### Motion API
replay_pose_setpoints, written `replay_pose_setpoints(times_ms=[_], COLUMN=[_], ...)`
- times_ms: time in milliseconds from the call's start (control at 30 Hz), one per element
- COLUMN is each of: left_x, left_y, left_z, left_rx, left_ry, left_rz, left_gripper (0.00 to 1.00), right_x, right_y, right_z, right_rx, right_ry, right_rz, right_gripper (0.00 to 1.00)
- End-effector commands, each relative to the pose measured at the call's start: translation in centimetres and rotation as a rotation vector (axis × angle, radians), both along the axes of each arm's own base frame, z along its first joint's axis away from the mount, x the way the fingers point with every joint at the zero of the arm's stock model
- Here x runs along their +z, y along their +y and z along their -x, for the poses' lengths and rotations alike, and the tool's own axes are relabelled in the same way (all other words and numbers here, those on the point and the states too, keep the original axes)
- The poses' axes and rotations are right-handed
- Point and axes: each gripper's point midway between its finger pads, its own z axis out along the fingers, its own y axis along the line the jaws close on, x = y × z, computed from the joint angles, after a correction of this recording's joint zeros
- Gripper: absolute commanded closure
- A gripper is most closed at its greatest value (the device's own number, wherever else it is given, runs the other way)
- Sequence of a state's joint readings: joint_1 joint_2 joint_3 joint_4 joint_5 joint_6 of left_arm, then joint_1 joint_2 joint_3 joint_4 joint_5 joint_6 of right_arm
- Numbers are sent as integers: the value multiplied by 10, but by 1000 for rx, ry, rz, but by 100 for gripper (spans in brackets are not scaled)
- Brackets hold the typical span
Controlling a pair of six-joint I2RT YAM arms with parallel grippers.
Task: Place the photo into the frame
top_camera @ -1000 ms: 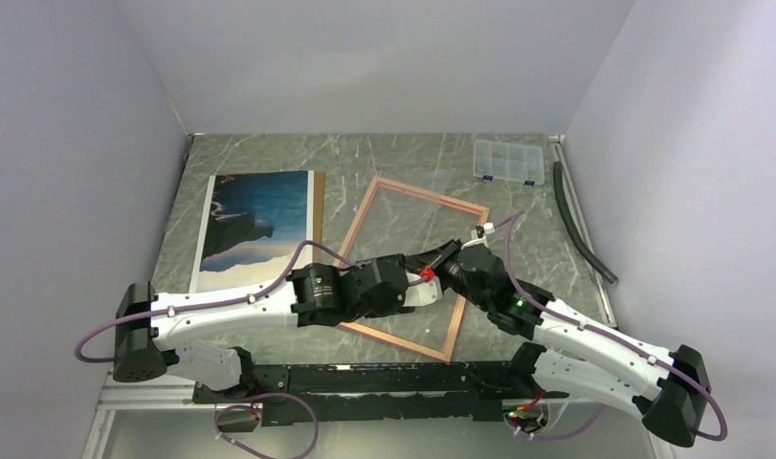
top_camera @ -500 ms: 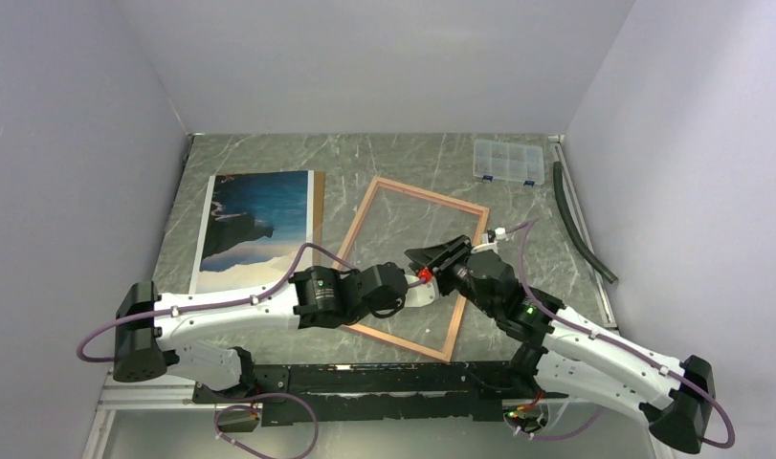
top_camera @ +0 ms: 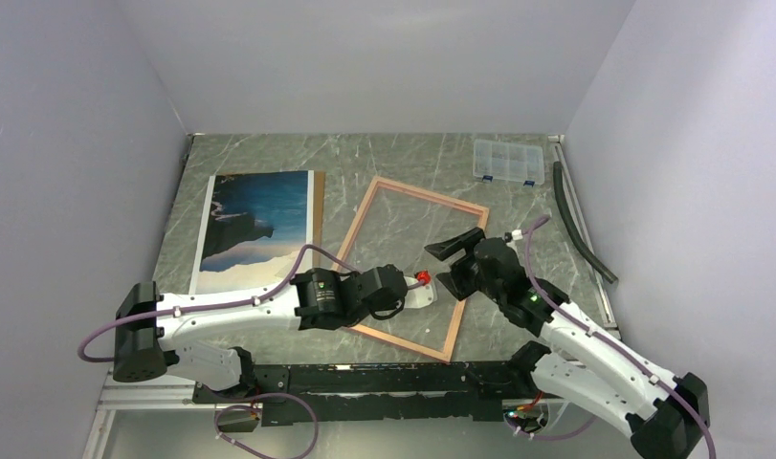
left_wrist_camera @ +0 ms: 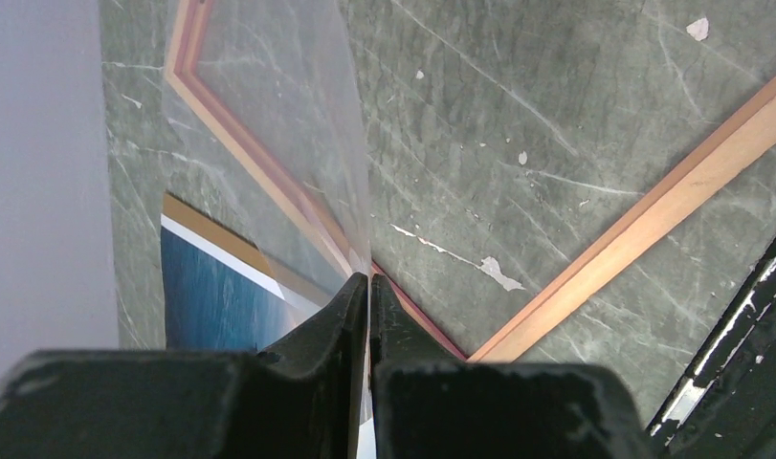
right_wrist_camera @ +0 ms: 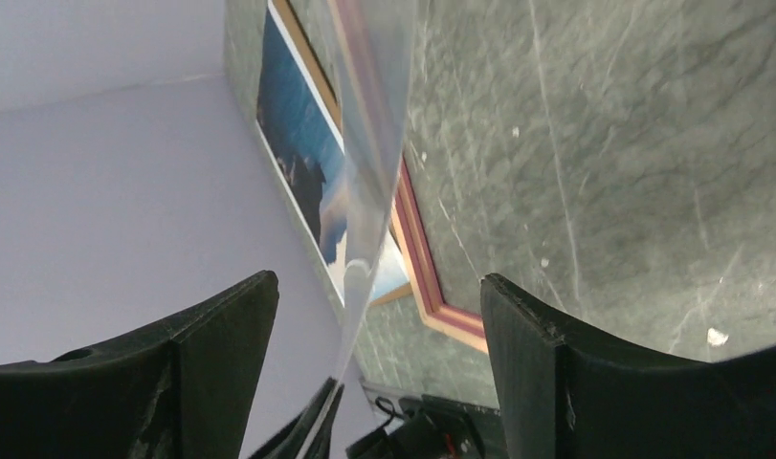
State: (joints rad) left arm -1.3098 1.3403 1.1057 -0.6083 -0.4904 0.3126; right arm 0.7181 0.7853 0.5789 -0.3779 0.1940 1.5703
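The frame (top_camera: 432,192) lies flat at mid-table, tan wood side showing, with bare marble inside it. The photo (top_camera: 257,222) of sea and mountains lies face up to its left, on a brown backing board (top_camera: 318,206). My left gripper (top_camera: 424,279) is over the frame's near left part. In the left wrist view that left gripper (left_wrist_camera: 369,279) is shut on the edge of a clear sheet (left_wrist_camera: 298,124) that stands on edge above the frame (left_wrist_camera: 652,220). My right gripper (right_wrist_camera: 379,279) is open, its jaws wide on either side of the clear sheet (right_wrist_camera: 374,143) without touching it.
A clear plastic compartment box (top_camera: 506,161) sits at the back right. A black hose (top_camera: 580,225) and a metal rail run along the right edge. Grey walls close in the table on the left, back and right.
The left gripper shut on the clear sheet. The right gripper, shut a second ago, opened wide and drew back to the right.
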Motion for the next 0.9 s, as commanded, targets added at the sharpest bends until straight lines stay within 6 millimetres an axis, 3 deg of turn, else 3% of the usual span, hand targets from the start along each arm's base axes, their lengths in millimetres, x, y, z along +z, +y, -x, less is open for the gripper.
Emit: replay_pose_setpoints(times_ms=[0,300,500,700,867], left_x=[8,8,6,7,7], left_y=[-3,-4,-3,-4,-5], left_z=[0,3,6,8,9], left_rx=[-4,-9,-18,-23,-26], left_ry=[-14,4,22,33,38], left_rz=[39,43,38,44,46], left_gripper=[90,90,90,90,90], right_x=[1,-20,-19,-20,-24], right_y=[-5,3,16,32,37], right_z=[-13,-56,-77,-87,-87], right_rx=[16,49,76,116,129], right_ry=[-20,18,-17,-33,-29], right_rz=[-23,-9,-31,-83,-107], right_gripper=[18,23,32,45,63])
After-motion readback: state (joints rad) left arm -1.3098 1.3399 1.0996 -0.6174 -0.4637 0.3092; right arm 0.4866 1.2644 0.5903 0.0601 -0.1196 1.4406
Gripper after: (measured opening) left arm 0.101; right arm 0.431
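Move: The clear sheet, pinched in the left hand, has its free far edge about 8 cm ahead of the right hand, 3 cm left and 6 cm lower; that edge lies some 12 cm ahead of the left hand, 7 cm right and 5 cm down. On the table 15 cm below the right hand, the frame's middle is 4 cm ahead and 8 cm left, its far right corner about 17 cm ahead and 10 cm right. The right hand reaches forward about 7 cm and down 5 around the held clear sheet's far edge, fingers half-closing. ##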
